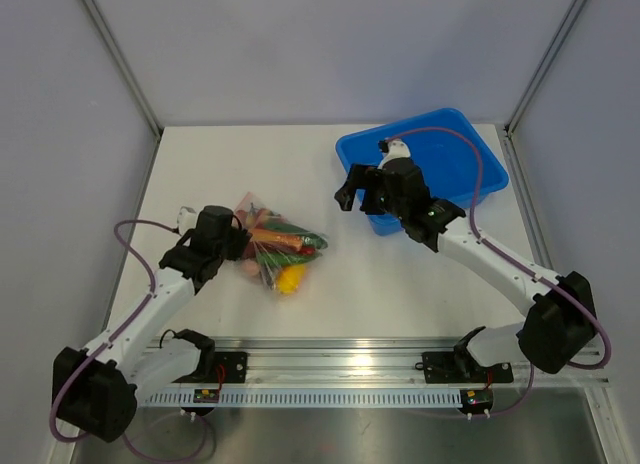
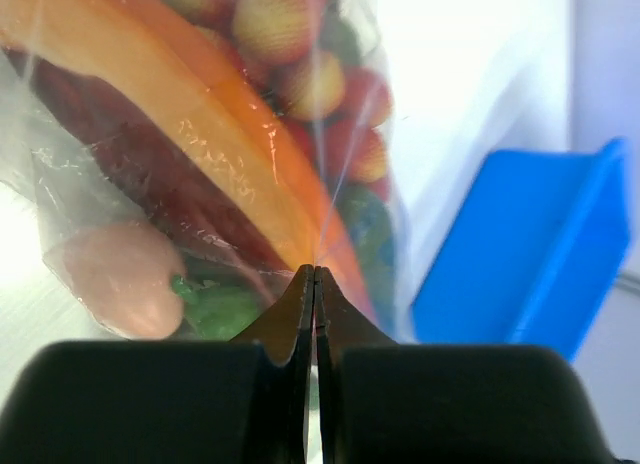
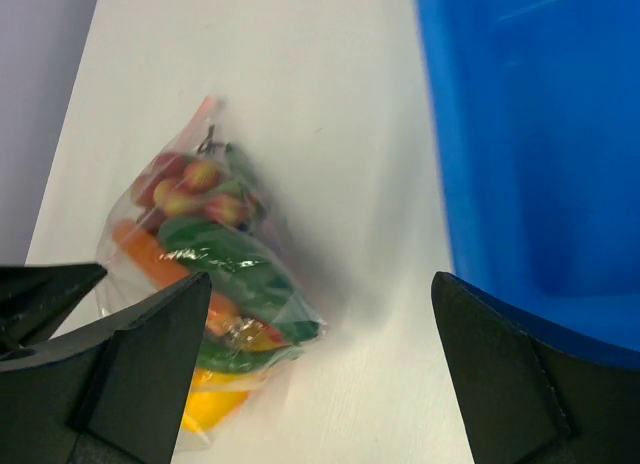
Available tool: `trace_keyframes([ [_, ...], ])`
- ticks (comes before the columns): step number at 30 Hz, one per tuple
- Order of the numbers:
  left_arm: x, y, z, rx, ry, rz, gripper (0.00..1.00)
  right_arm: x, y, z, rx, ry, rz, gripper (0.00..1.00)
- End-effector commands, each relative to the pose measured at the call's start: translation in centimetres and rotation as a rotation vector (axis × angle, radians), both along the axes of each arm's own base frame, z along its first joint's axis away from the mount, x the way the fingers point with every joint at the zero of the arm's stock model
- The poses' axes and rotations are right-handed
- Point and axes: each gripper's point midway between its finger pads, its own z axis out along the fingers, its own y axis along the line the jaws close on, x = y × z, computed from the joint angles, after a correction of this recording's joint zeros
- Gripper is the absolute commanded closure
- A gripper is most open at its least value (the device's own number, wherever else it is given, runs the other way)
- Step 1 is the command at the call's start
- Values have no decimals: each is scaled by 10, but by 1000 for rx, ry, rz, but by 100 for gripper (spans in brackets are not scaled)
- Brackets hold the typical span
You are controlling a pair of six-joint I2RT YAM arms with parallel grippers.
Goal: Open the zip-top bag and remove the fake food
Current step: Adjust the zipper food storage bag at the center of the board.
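The zip-top bag (image 1: 282,249) lies on the white table left of centre, clear and crinkly, with its pinkish zip strip (image 3: 203,109) at the far end. The fake food (image 1: 278,242) is inside it: an orange piece (image 2: 200,114), red and yellow fruit (image 2: 300,79), green pieces (image 3: 225,254) and a yellow piece (image 1: 291,278). My left gripper (image 1: 240,244) sits at the bag's left side. In the left wrist view that gripper (image 2: 316,271) is shut, pinching the bag's film at its tips. My right gripper (image 1: 358,192) hovers open beside the bin, to the right of the bag (image 3: 215,274), with nothing between its fingers (image 3: 150,354).
A blue rectangular bin (image 1: 470,149) stands at the back right, partly under the right arm, and its wall (image 3: 540,134) fills the right of the right wrist view. Grey walls enclose the table on three sides. A metal rail (image 1: 350,369) runs along the near edge.
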Motion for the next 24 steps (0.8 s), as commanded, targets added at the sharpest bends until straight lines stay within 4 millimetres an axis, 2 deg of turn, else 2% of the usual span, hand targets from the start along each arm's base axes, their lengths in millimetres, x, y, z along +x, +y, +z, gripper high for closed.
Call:
trace_keyframes([
  [1, 5, 23, 15, -14, -123, 144, 97, -15, 49, 25, -26, -71, 226, 1],
  [3, 5, 27, 20, -44, -177, 172, 92, -22, 69, 23, -56, -67, 329, 1],
  [4, 4, 28, 18, -61, -200, 190, 87, -34, 80, 18, -82, -51, 388, 1],
  [5, 4, 31, 17, -64, -212, 204, 82, -36, 87, 24, -114, -81, 435, 1],
  [6, 3, 32, 20, -73, -233, 210, 76, -39, 93, 13, -148, -63, 467, 1],
  [7, 3, 33, 21, -70, -245, 209, 62, -43, 94, 5, -181, -41, 490, 1],
  [9, 3, 35, 26, -60, -258, 209, 49, -45, 102, -3, -211, -25, 538, 2],
  [10, 3, 36, 25, -48, -250, 206, 35, -50, 101, -11, -233, 7, 565, 3],
  [11, 3, 36, 27, -42, -249, 206, 29, -53, 105, -7, -242, 0, 592, 3],
  [13, 0, 39, 27, -16, -232, 204, 20, -65, 108, -18, -270, 45, 652, 5],
  [14, 1, 41, 30, -7, -231, 213, 11, -71, 113, -18, -296, 33, 676, 5],
  [16, -2, 44, 25, 23, -194, 218, 6, -83, 113, -24, -343, 43, 699, 4],
  [17, -1, 45, 27, 29, -192, 218, 1, -80, 110, -28, -391, 33, 672, 3],
  [19, 0, 42, 24, 46, -177, 193, 1, -87, 108, -38, -429, 50, 671, 2],
  [24, 3, 36, 16, 52, -136, 160, 1, -88, 106, -67, -498, 127, 684, 2],
])
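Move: The right hand, wide open, has the zip-top bag's middle about 17 cm to its left, 8 cm back and some 14 cm below. The yellow pepper inside the bag is about 14 cm left and 16 cm back of that hand; the blue bin's middle is roughly 20 cm to its right and 12 cm ahead. From the left hand, shut at the bag's zip side, the bag's middle lies about 7 cm right, 1 cm ahead and 4 cm lower. Leftward first, then back and down, the right hand swings in towards the near right part of the bag, about 11 cm left and nearly 10 cm back, sinking some 6 cm as it turns about 40 degrees counter-clockwise and rolls, fingers staying wide. Meanwhile the left hand eases about 3.5 cm left and spreads from shut to wide open, letting go of the bag's film. ##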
